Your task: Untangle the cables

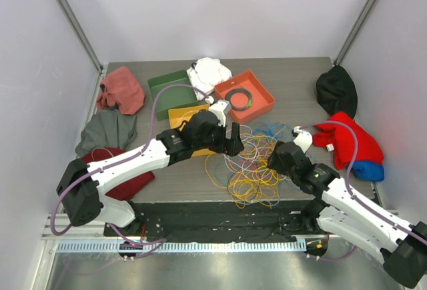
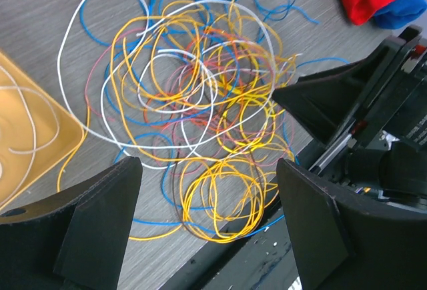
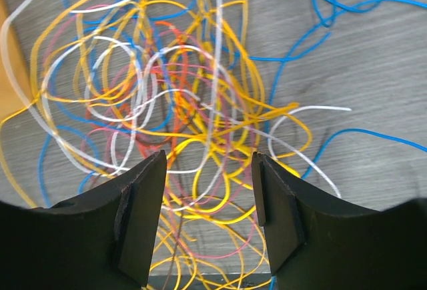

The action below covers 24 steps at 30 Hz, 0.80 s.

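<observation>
The cables (image 1: 250, 163) lie in one loose tangle of yellow, white, blue, pink and orange loops near the table's front edge. My left gripper (image 1: 235, 140) hangs over the tangle's left side, open wide. In the left wrist view the cables (image 2: 193, 83) spread ahead of the left gripper (image 2: 207, 167), and a yellow coil lies between its fingers below them, untouched. My right gripper (image 1: 275, 160) stands at the tangle's right side, open. In the right wrist view the right gripper (image 3: 208, 160) hovers over crossed yellow and pink strands of the cables (image 3: 167, 83), holding nothing.
At the back stand a yellow tray (image 1: 181, 115), a green tray (image 1: 170, 83) and an orange tray (image 1: 257, 103) with a black coil. Cloths lie around: white (image 1: 208, 71), pink (image 1: 123, 89), grey (image 1: 107, 130), dark red (image 1: 120, 183), black (image 1: 337, 90), red (image 1: 350, 140).
</observation>
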Each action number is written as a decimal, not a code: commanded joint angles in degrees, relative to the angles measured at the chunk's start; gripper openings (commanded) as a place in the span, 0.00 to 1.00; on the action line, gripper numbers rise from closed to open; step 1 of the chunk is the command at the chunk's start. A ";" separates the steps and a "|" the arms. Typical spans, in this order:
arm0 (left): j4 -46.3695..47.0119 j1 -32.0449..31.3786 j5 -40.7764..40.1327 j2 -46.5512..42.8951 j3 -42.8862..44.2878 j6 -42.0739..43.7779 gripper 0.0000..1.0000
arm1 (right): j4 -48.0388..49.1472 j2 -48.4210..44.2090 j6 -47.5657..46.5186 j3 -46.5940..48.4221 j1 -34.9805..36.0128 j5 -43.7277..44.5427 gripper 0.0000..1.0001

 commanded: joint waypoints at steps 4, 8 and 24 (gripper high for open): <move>3.34 0.11 0.83 -2.88 -2.82 -1.09 0.87 | 4.38 5.37 4.91 -1.86 0.17 5.52 0.61; 3.61 0.19 1.09 -3.32 -3.88 -1.35 0.87 | 7.90 9.59 4.82 -2.65 0.17 4.21 0.40; 10.81 0.19 4.42 -8.86 -5.38 -3.29 0.86 | 0.10 -15.01 -6.50 20.42 0.35 -2.74 0.01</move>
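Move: The yellow, white and pink strands on the right side of the cable tangle lie almost directly under the right hand, about 5 cm below. From that hand the yellow coil by the near table edge is some 8 cm back and 6 cm left, the blue cable loops about 13 cm straight ahead, and the red bin roughly 24 cm ahead and 10 cm left. From the left hand those strands lie about 14 cm right, 3 cm back and 15 cm below. The right fingers shut on a bundle of yellow, white and pink strands after sinking about 4 cm into the tangle, then keep them pinched as the hand climbs quickly, some 17 cm from its lowest point. On the rise the wrist tips the fingers up by about 25 degrees. The left hand stays open, hovering beside the tangle with a small dip and rise. ##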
